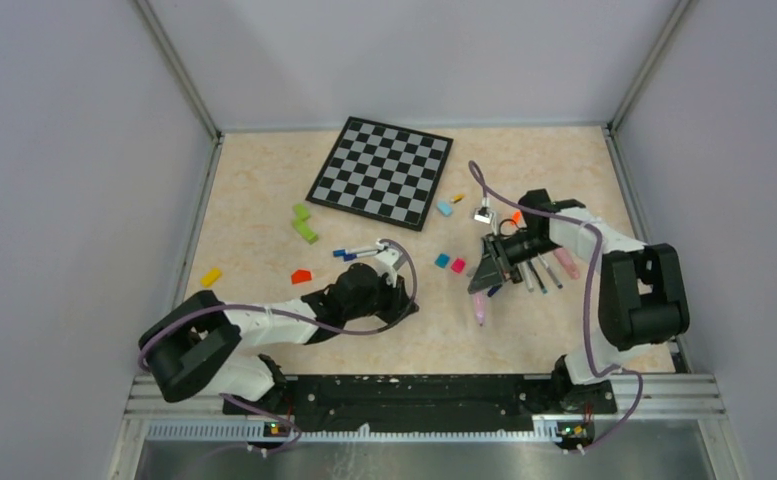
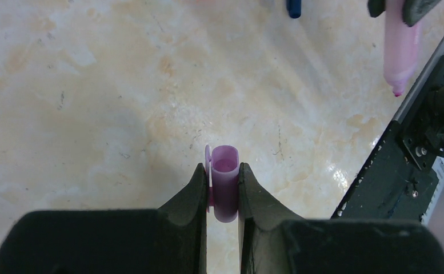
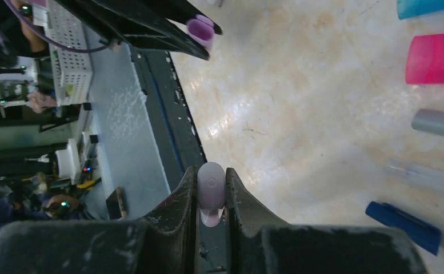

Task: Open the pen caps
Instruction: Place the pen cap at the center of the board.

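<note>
My left gripper (image 2: 224, 185) is shut on a small purple pen cap (image 2: 226, 171), held just above the table with its hollow mouth facing toward the camera. My right gripper (image 3: 211, 191) is shut on a pale pink pen (image 3: 211, 184), seen end-on here. From above, that pen (image 1: 479, 308) sticks out below the right gripper (image 1: 484, 285), and its uncapped tip (image 2: 398, 90) shows in the left wrist view. The left gripper (image 1: 409, 305) sits apart, to the pen's left. Loose blocks, cyan (image 1: 442, 261) and pink (image 1: 458, 265), lie between the arms.
A checkered board (image 1: 384, 170) lies at the back. Green (image 1: 304, 225), yellow (image 1: 210, 277) and orange (image 1: 301, 276) blocks lie on the left. Two blue-capped pens (image 1: 359, 252) rest by the left arm, several pens (image 1: 542, 272) under the right. The black rail (image 2: 391, 171) runs along the near edge.
</note>
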Robot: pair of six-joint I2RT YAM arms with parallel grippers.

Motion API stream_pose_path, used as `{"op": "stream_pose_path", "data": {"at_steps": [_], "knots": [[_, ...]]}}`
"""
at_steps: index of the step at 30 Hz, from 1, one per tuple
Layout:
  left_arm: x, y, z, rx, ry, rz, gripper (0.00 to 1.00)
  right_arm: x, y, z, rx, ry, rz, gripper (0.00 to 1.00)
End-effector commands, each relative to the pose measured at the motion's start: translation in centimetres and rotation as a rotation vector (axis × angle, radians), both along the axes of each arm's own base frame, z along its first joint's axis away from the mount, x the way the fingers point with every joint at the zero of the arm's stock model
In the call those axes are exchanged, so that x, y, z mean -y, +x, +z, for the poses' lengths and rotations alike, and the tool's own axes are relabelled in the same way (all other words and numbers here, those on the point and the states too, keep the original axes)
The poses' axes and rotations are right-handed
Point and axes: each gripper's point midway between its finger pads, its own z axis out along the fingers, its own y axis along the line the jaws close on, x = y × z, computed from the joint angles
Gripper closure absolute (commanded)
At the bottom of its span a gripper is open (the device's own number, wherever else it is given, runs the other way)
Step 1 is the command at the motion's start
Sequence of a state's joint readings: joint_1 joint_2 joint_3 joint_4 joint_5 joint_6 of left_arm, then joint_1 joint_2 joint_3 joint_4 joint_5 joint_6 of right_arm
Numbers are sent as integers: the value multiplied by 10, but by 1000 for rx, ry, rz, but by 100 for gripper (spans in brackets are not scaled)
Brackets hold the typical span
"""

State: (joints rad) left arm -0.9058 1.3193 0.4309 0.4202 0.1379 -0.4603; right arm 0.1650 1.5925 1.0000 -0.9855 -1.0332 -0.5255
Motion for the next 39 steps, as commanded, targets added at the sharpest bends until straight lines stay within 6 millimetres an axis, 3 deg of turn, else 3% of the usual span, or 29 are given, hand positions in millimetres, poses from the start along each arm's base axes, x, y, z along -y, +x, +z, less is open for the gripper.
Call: {"op": "stream_pose_path", "data": {"at_steps": [1, 5, 10, 18, 24, 31, 39], "knots": [[20, 10, 11, -53, -87, 39, 99, -27, 18, 6, -105, 149, -87, 99], [19, 17, 6, -82, -95, 99, 98, -34, 11, -15, -183, 150, -133, 98], [17, 17, -7, -141, -74, 144, 96, -41, 8, -45, -92, 50, -264, 96], [6, 19, -26, -207, 30, 224, 87, -41, 15, -67, -18, -107, -393, 89], [7, 18, -34, -244, 83, 221, 74, -40, 15, -70, -16, -138, -404, 76], [5, 20, -27, -230, 99, 224, 59, -38, 18, -58, 33, -135, -401, 49], [-12, 34, 3, -98, 125, 273, 44, -30, 20, -20, 278, -93, -307, 47]]}}
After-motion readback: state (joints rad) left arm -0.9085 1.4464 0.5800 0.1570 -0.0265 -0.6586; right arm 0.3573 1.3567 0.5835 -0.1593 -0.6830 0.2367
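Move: The pink cap, in the left fingers, is bound for bare table about 1 cm ahead and 5 cm below that hand. From that hand, the blue square cap lies some 11 cm ahead and 6 cm right, and the white cap level, about 7 cm left. The pink pen, in the right fingers, is bound for bare table 3 cm left, 1 cm back and 9 cm below; from the right hand, the dark blue cap lies 4 cm ahead and 3 cm right, the grey cap 8 cm ahead and 2 cm left. The pink cap is lowered about 4 cm onto the bare table by the left hand, easing slightly forward as its fingers tip further down, then open and let go. The pink pen goes down in the right hand, first left, then down and back, then forward again, turning clockwise some 20 degrees; those fingers open too, and both hands begin to rise. ##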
